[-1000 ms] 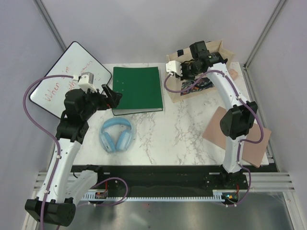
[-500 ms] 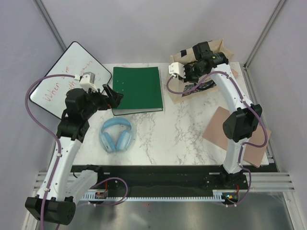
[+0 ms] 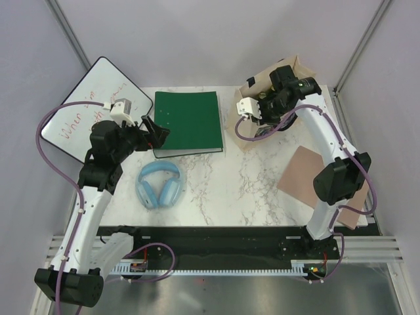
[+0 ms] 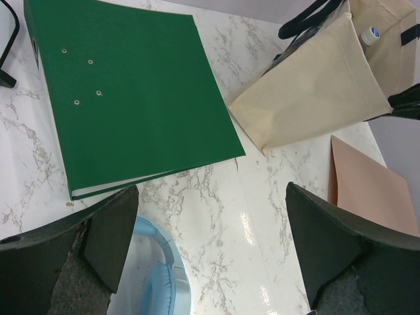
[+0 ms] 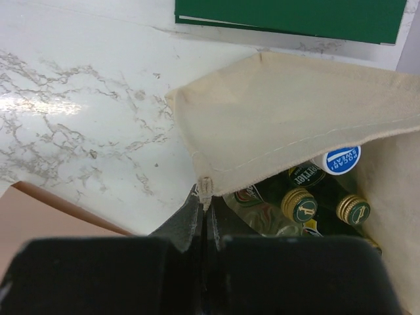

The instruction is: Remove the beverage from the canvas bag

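The beige canvas bag [image 3: 257, 84] [image 4: 315, 92] stands at the back right of the marble table. My right gripper [image 3: 266, 115] [image 5: 205, 197] is shut on the stitched corner of the canvas bag [image 5: 282, 131], at its rim. Inside it show green bottles with gold caps [image 5: 298, 205] and a bottle with a blue-and-white cap [image 5: 342, 159] [image 4: 369, 34]. My left gripper [image 3: 156, 131] [image 4: 210, 223] hangs wide open and empty over the table, between the binder and the headphones, well away from the bag.
A green binder [image 3: 188, 121] [image 4: 131, 85] lies at the back middle. Blue headphones [image 3: 159, 185] [image 4: 157, 289] sit front left. A whiteboard [image 3: 92, 105] leans at the far left. Pink sheets [image 3: 308, 170] [image 4: 367, 190] lie right of the bag's near side.
My right arm has moved right and toward the near side with the bag's rim corner pinched, pulling the bag's side with it. The left arm has not moved.
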Controlling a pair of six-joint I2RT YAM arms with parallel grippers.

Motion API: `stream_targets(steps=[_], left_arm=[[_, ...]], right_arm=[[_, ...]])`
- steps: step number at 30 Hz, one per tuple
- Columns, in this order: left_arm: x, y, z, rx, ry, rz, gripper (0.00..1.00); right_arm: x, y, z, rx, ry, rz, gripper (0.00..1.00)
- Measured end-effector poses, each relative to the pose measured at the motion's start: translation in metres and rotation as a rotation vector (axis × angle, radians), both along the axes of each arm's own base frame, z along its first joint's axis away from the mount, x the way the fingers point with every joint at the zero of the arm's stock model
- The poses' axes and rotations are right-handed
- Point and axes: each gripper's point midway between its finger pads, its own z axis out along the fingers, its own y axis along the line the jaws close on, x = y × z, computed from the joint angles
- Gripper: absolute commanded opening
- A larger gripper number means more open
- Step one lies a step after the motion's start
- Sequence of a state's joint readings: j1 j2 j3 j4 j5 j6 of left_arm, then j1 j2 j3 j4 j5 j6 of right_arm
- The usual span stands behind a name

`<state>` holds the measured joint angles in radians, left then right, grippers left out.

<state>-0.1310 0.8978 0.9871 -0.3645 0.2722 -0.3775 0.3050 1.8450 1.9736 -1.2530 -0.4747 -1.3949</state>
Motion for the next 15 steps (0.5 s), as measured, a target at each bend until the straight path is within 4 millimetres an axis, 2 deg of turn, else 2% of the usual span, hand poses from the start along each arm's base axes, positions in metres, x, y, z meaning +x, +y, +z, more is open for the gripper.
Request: stream_targets(steps=[5, 15], left_arm=[[0.002, -0.001, -0.003, 0.001, 0.012, -0.003, 1.00], [0.002, -0.003, -0.005, -0.003, 0.019, -0.018, 1.00]], right_arm=[[-0.024, -0.004, 0.002, -0.012, 0.016, 0.018, 0.00], [-0.066, 0.011, 0.008, -0.019, 0.037, 0.089, 0.00]])
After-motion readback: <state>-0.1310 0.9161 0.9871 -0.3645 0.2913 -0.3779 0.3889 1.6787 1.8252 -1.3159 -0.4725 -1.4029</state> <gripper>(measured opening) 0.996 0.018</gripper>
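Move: The right hand is already shut on the near-left corner of the canvas bag's rim; the bag's middle lies about 10 cm ahead of it, 8 cm to its right and 10 cm below. The white-capped bottle stands inside, some 12 cm ahead and 3 cm left. The green binder's middle is roughly 30 cm left and 5 cm ahead, the brown board about 30 cm right and 20 cm back. From the left hand, the bag is around 48 cm right and 10 cm ahead. Back towards the robot the right hand goes, steadily, about 6.5 cm, easing about a centimetre left in the later part while the wrist turns some 5 degrees counter-clockwise. Its shut fingers keep their pinch on the bag's near-left rim corner and drag the bag along the table onto the bare marble in front. ##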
